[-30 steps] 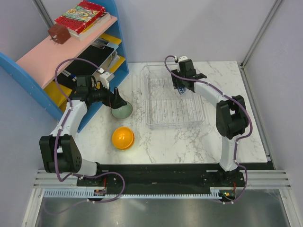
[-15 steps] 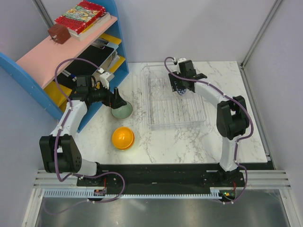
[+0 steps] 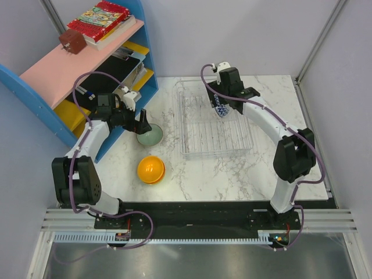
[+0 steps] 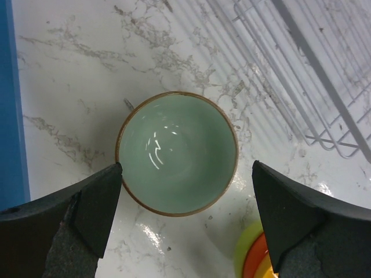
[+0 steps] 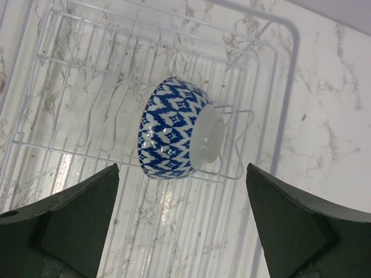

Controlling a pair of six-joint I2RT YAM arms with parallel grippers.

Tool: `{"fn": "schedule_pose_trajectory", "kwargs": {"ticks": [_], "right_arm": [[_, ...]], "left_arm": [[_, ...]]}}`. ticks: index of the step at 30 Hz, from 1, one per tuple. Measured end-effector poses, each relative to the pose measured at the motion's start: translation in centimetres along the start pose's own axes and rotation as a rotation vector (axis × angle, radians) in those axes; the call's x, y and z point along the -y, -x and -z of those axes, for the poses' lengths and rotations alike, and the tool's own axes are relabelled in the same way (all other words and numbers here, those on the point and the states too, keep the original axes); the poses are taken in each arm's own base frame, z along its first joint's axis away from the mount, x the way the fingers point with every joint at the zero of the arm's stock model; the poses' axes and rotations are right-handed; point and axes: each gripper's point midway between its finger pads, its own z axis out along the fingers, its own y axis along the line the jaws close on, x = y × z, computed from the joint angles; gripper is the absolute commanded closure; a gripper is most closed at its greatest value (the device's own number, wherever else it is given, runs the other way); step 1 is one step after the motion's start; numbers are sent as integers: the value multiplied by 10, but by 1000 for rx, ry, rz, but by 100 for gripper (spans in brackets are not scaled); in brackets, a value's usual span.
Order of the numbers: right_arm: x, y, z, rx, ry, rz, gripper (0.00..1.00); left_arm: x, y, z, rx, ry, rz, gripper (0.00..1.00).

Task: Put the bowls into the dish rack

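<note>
A blue-and-white patterned bowl (image 5: 174,136) stands on its side between prongs of the clear dish rack (image 5: 284,87), free of any grip. My right gripper (image 5: 181,191) hangs open just above it, its fingers wide on either side. In the top view this bowl (image 3: 217,110) sits in the rack's (image 3: 192,152) back half, under the right gripper (image 3: 221,102). My left gripper (image 4: 186,174) is open over the pale green bowl (image 4: 177,153), which rests upright on the marble. A nested stack of yellow-green, red-orange and orange-yellow bowls (image 3: 151,169) lies nearer me.
The blue-and-pink shelf unit (image 3: 87,64) with books stands close on the left; its blue side (image 4: 8,116) is right beside the left gripper. The rack's corner (image 4: 336,145) lies to the right of the green bowl. Grey walls enclose the marble table (image 3: 279,168).
The right gripper has opened and let go of the blue-and-white bowl, which now stands in the rack. That arm has lifted clearly. The left arm has barely shifted.
</note>
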Motion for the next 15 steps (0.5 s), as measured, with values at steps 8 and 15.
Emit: {"fn": "schedule_pose_trajectory", "kwargs": {"ticks": [8,15], "right_arm": [[15,40,48,117,-6,4,2],[9,64,91,203,82,5,2]], "left_arm": [[-29,-29,-19,-102,78,11,1],[-45,-49,-31,-166,116,19,3]]}}
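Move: The green bowl's middle lies some 10 cm below the left hand, about 1 cm ahead and 1 cm to its right. The orange bowls stand roughly 14 cm nearer the base than the green one, and the dish rack's middle is about 27 cm to the right and 8 cm farther out from the hand. From the right hand, the green bowl is about 29 cm left, 8 cm back and 13 cm below; the blue patterned bowl is 4 cm ahead and 9 cm below. Down, with a smaller drift to the left: the left hand sinks about 7 cm towards the left part of the green bowl's rim, tipping its fingers slightly further down and keeping them wide open. Meanwhile the right hand, already free and open, climbs some 10 cm away from the patterned bowl in the rack and draws back a little towards the base. ##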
